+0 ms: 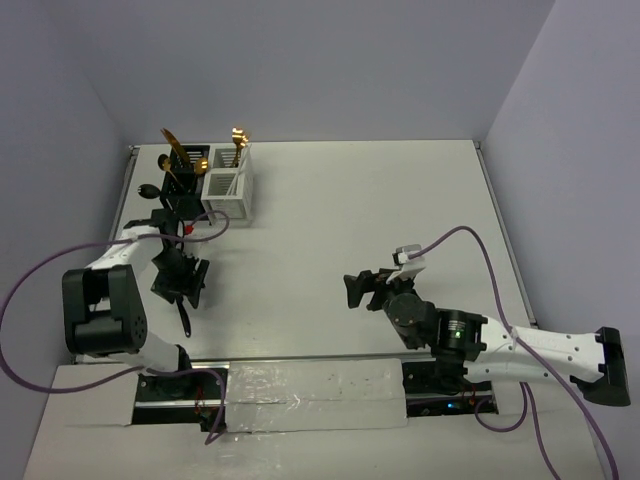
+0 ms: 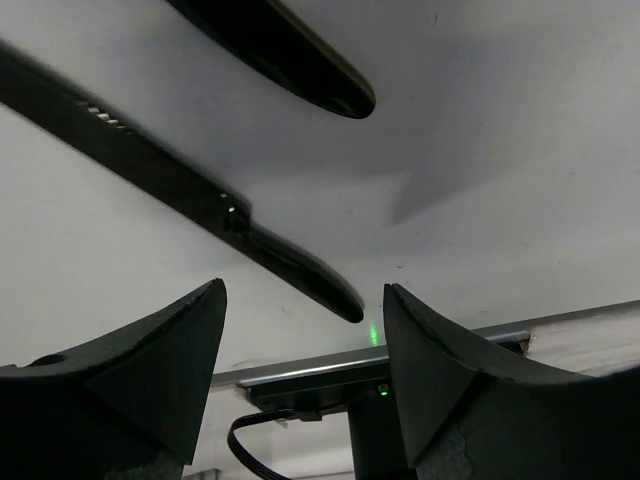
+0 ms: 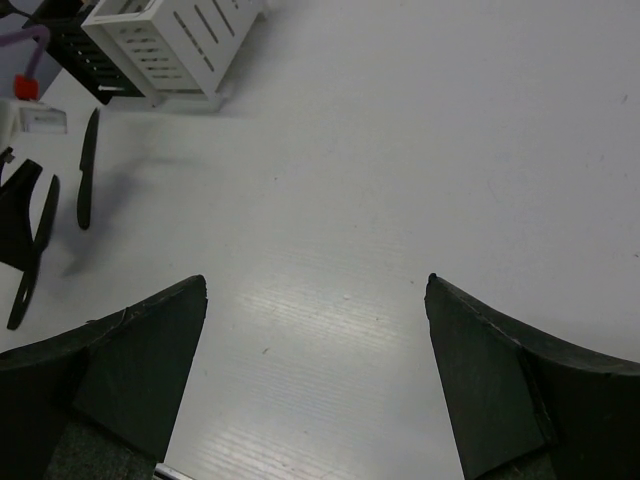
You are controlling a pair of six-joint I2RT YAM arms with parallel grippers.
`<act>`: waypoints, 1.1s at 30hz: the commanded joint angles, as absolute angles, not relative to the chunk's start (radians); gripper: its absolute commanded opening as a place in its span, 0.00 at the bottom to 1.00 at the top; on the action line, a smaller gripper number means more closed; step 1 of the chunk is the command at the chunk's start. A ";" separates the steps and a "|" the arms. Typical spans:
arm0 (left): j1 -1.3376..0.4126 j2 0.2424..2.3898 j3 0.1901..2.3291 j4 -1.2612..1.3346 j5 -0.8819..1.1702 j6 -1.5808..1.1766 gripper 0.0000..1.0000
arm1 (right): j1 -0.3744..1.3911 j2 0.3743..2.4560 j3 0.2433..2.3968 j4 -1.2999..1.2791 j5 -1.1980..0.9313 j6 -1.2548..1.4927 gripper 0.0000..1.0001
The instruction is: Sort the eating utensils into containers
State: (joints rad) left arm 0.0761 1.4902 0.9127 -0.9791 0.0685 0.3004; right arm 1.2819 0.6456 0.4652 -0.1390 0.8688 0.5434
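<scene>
Two black utensils lie on the white table under my left gripper [image 2: 302, 298]. One is a black knife [image 2: 180, 190] with a serrated blade; its handle end reaches just ahead of the open fingers. The other is a black handle [image 2: 290, 55] farther off. From above, the left gripper [image 1: 180, 278] hovers over them and one black utensil [image 1: 186, 317] pokes out toward the near edge. The black container [image 1: 185, 168] and white container [image 1: 228, 187] stand joined at the back left, with gold-headed utensils [image 1: 238, 140] standing in them. My right gripper [image 1: 355, 288] is open and empty over bare table [image 3: 330, 150].
A black spoon [image 1: 148, 190] leans left in the black container. Purple cables [image 1: 470, 240] loop from both arms. In the right wrist view the white container [image 3: 170, 45] and two black utensils [image 3: 88, 165] sit at the far left. A metal rail [image 2: 330, 365] marks the near table edge.
</scene>
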 commanded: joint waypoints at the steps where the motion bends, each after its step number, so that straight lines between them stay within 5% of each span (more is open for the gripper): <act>1: 0.045 1.519 0.896 -0.939 0.014 0.250 0.72 | 1.278 0.623 0.463 -0.092 0.879 0.505 0.96; 20: 0.048 1.638 0.830 -0.746 -0.135 0.250 0.52 | 1.276 0.546 0.434 -0.100 0.916 0.505 0.97; 26: 0.083 1.620 0.795 -0.710 -0.141 0.285 0.24 | 1.276 0.563 0.454 -0.110 0.926 0.495 0.97; 33: 0.150 1.628 0.770 -0.620 -0.144 0.333 0.09 | 1.278 0.566 0.469 -0.117 0.945 0.483 0.97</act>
State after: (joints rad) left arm 0.1158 1.5852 0.8268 -0.8375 -0.1024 0.2886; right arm 1.2800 0.5671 0.4320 -0.1207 0.9012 0.4965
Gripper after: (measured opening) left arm 0.238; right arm 0.969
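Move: The black knife I go for has its middle about 3 cm left of my left hand, roughly 1 cm ahead and 4 cm below, its handle slanting back and to the right. A second black knife lies on the table with its middle some 10 cm ahead and 1 cm right of my left hand; the black container stands about 30 cm ahead. From my right hand, the first knife is roughly 55 cm left, level fore and aft, 19 cm lower. I lower my open left hand about 3.5 cm onto the nearer black knife, easing back a centimetre at first and drifting left. Then, staying at table height, I close my fingers on its handle just behind the blade while still sweeping left, nearly 4 cm in all, rolling the hand some 10 degrees, left side up. ##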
